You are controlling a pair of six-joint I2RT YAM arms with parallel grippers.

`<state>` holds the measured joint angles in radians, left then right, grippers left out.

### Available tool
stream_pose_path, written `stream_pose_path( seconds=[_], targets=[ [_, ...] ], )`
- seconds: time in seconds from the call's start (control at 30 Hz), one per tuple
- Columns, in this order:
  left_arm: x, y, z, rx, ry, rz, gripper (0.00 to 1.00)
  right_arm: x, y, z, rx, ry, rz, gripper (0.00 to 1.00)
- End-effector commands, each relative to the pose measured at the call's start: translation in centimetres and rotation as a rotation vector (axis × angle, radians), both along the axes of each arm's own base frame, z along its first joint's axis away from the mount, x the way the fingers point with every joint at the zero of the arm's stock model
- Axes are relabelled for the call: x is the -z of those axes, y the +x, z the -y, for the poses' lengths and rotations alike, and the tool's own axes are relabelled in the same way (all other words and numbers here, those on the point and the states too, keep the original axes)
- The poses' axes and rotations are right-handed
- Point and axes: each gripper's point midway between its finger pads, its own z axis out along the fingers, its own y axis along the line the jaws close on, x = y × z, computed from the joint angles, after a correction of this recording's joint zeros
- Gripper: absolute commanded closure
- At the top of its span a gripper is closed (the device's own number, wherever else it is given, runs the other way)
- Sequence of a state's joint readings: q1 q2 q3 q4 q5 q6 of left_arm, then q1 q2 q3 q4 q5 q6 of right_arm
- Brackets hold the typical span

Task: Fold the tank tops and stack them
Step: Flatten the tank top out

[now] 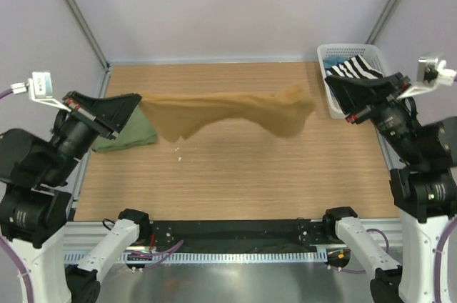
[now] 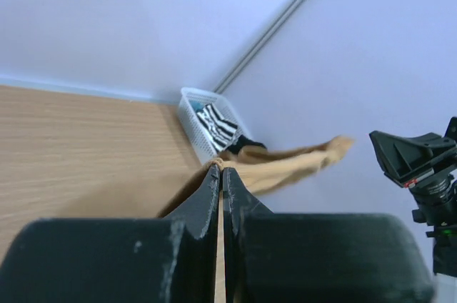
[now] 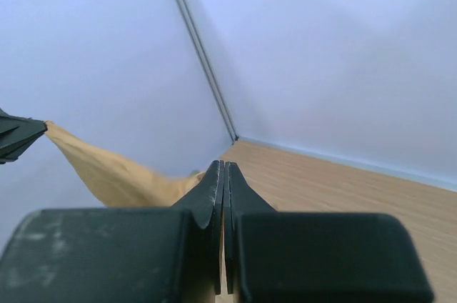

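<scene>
The tan-brown tank top (image 1: 214, 113) hangs stretched in the air over the middle of the table. My left gripper (image 1: 139, 98) is shut on its left end, with cloth bunched at the fingertips (image 2: 221, 169). Its right end droops loose near my right gripper (image 1: 328, 81), which is shut (image 3: 223, 165). In the left wrist view a small gap shows between that cloth end (image 2: 335, 147) and the right gripper. The olive green tank top (image 1: 132, 135) lies folded on the table at the left, partly under my left gripper.
A white basket (image 1: 330, 53) stands at the back right corner. It holds a black-and-white striped garment (image 1: 357, 68) and a black garment (image 2: 246, 146). The wooden table (image 1: 235, 174) ends at the grey walls at the back and sides.
</scene>
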<state>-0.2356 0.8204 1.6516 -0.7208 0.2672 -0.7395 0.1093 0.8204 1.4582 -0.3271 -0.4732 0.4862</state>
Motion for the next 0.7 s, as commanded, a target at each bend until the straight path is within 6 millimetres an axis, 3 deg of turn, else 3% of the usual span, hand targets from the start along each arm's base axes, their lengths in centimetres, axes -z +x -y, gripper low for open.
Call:
stream_pose_path(
  seconds=[0.0,0.1,0.13,0.17,0.2,0.23,0.27,0.3,0.33,0.37,0.4,0.43,0.47,0.5,0.53,0.6,0.67],
  targets=[
    [-1.1,-0.6,0.6,0.041,-0.058,0.025,1.00,0.0,-1.4,-0.5,-0.043,0.023,0.005,0.99],
    [-1.3,0.3,0.9,0.043,-0.098,-0.003,1.00,0.2,-1.3,0.1,-0.011,0.039,-0.008,0.99],
    [-0.9,1.1,1.0,0.039,-0.098,-0.028,1.00,0.2,-0.8,0.3,0.008,0.037,-0.013,0.99],
    [0.0,3.0,1.0,0.005,-0.093,-0.070,1.00,0.3,0.1,0.7,0.041,0.039,-0.031,0.99],
    [0.7,4.3,0.9,-0.015,-0.084,-0.098,1.00,2.4,3.2,0.6,0.057,0.021,-0.138,0.99],
    [2.5,6.8,1.4,-0.027,-0.056,-0.155,1.00,2.6,4.3,0.4,0.056,0.005,-0.162,0.99],
    [3.5,8.2,1.7,-0.026,-0.043,-0.180,1.00,3.9,6.1,0.1,0.052,-0.004,-0.224,0.99],
    [4.6,9.5,2.2,-0.015,-0.025,-0.210,1.00,5.8,7.5,-0.3,0.036,-0.016,-0.302,0.99],
    [6.3,11.0,2.6,-0.012,-0.001,-0.261,1.00,8.7,10.3,-0.7,0.026,-0.030,-0.402,0.97],
    [9.5,13.1,3.3,-0.004,0.035,-0.349,1.00,11.0,11.2,-1.4,-0.002,-0.042,-0.467,0.94],
    [10.8,13.6,4.1,0.043,0.045,-0.375,1.00,12.5,11.7,-2.0,-0.030,-0.050,-0.498,0.91],
    [13.1,14.1,4.7,0.069,0.058,-0.416,1.00,15.9,11.6,-3.2,-0.054,-0.074,-0.557,0.84],
    [14.0,14.2,5.1,0.091,0.059,-0.422,1.00,17.3,11.4,-3.9,-0.059,-0.095,-0.560,0.78],
    [13.3,14.4,4.9,0.078,0.051,-0.369,1.00,18.1,11.2,-4.8,-0.068,-0.107,-0.544,0.72],
    [14.4,14.6,4.5,0.052,0.057,-0.373,1.00,20.8,10.4,-6.0,-0.082,-0.141,-0.576,0.61],
    [13.5,14.6,3.4,-0.009,0.070,-0.320,1.00,22.4,9.6,-7.9,-0.143,-0.152,-0.579,0.55],
    [12.1,14.3,3.3,-0.006,0.074,-0.289,1.00,25.3,8.8,-9.4,-0.193,-0.165,-0.632,0.54]
  ],
)
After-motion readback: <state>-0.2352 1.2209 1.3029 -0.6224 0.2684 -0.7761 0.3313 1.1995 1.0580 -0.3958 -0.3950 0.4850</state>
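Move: Around 36 cm apart and high over the table, both hands are up with the tan tank top spread between them, its middle some 16 cm right of and 10 cm below the left hand, and 20 cm left, 3 cm back and 10 cm below the right. The table's open middle is about 15 cm ahead of the left hand, 18 cm right and 50 cm down; the folded green tank top is 18 cm ahead and 17 cm left, equally low. From the right hand, the white basket stands 32 cm ahead, 25 cm right, 45 cm lower. Whipping down from the raised pose after a short backward draw, the left hand sinks about 23 cm and reaches forward, tipping its closed fingers down and keeping its pinch on the tank top's corner. The right hand draws back, surges forward, then drops some 30 cm overall, veering left and easing back at the end as it tips down and opens to about half. ##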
